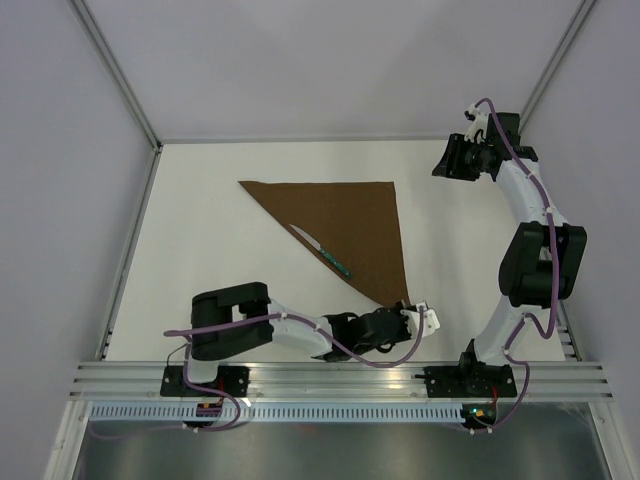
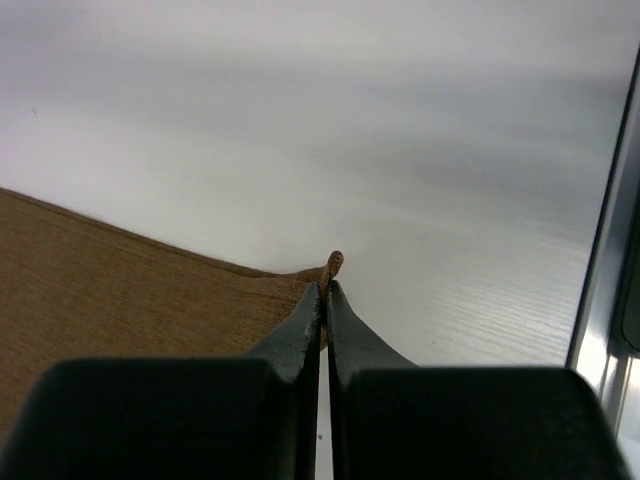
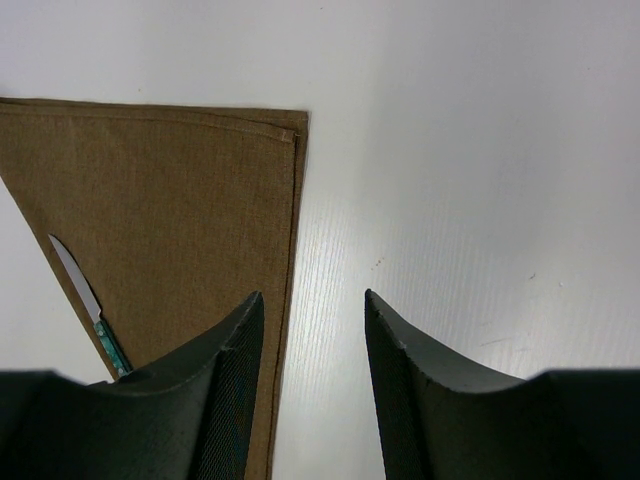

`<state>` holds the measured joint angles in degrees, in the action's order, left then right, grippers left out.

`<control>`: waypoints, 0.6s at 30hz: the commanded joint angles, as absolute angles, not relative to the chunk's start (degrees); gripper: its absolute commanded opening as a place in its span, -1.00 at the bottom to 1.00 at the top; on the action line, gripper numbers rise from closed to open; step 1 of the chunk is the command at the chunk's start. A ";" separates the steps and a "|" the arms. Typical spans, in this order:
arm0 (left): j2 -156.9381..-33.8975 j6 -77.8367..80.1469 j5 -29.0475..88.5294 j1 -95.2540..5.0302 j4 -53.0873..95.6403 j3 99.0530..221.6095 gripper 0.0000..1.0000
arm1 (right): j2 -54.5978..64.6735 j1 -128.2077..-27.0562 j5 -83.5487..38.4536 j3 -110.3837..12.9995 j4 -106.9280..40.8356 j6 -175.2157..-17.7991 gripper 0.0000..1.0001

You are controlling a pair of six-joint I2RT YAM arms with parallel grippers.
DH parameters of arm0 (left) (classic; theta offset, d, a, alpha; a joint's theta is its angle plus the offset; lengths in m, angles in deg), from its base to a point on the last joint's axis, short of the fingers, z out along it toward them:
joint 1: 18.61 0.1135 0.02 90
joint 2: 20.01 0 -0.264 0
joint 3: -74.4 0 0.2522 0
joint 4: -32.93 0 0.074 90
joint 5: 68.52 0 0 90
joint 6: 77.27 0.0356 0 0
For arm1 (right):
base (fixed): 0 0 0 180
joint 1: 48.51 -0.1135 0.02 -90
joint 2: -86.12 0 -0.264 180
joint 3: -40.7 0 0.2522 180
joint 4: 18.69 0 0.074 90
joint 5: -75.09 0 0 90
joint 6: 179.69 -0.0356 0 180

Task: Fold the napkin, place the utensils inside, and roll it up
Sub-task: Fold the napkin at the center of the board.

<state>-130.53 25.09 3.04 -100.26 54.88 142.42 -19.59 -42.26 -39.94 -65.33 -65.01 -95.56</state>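
Note:
The dark-brown napkin (image 1: 345,225) lies on the white table folded into a triangle, its point toward the near edge. The knife (image 1: 320,250), silver blade and teal handle, lies on its left slanted edge, blade wholly on the cloth. My left gripper (image 1: 415,312) is low at the near point, shut on the napkin's corner (image 2: 333,266), which pokes out between the fingertips. My right gripper (image 1: 448,160) is open and empty, raised beyond the napkin's far right corner (image 3: 290,130). The knife shows in the right wrist view (image 3: 88,305).
Grey walls enclose the table on the left, far and right sides. An aluminium rail (image 1: 340,378) runs along the near edge behind the arm bases. A metal frame edge (image 2: 610,260) shows at the right of the left wrist view.

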 commanded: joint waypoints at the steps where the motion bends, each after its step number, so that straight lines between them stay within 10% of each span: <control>1: -126.89 19.16 6.80 -97.55 57.05 142.22 -0.95 | -18.56 -42.00 -40.31 -65.96 -64.27 -96.46 0.01; 18: -116.88 -0.18 3.11 -78.40 54.69 134.66 -0.95 | -19.52 -42.35 -40.66 -67.19 -65.58 -95.85 0.01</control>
<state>-120.85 6.47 4.92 -81.22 54.64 135.34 -19.59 -42.29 -39.99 -65.33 -65.07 -95.52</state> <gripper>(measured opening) 0.032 0.506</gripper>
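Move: The left hand holds the napkin's near corner some 5 cm above the table. The middle of the napkin, over which the corner is being folded, lies about 21 cm ahead and 15 cm to its left. The knife is about 18 cm ahead and 22 cm left; the napkin's far right corner is roughly 34 cm ahead and 5 cm left. From the idle right hand, the napkin's middle lies about 12 cm back, 28 cm left and 15 cm below. The left hand, still pinching the near corner, swings it some 15 cm forward and left towards the knife. ##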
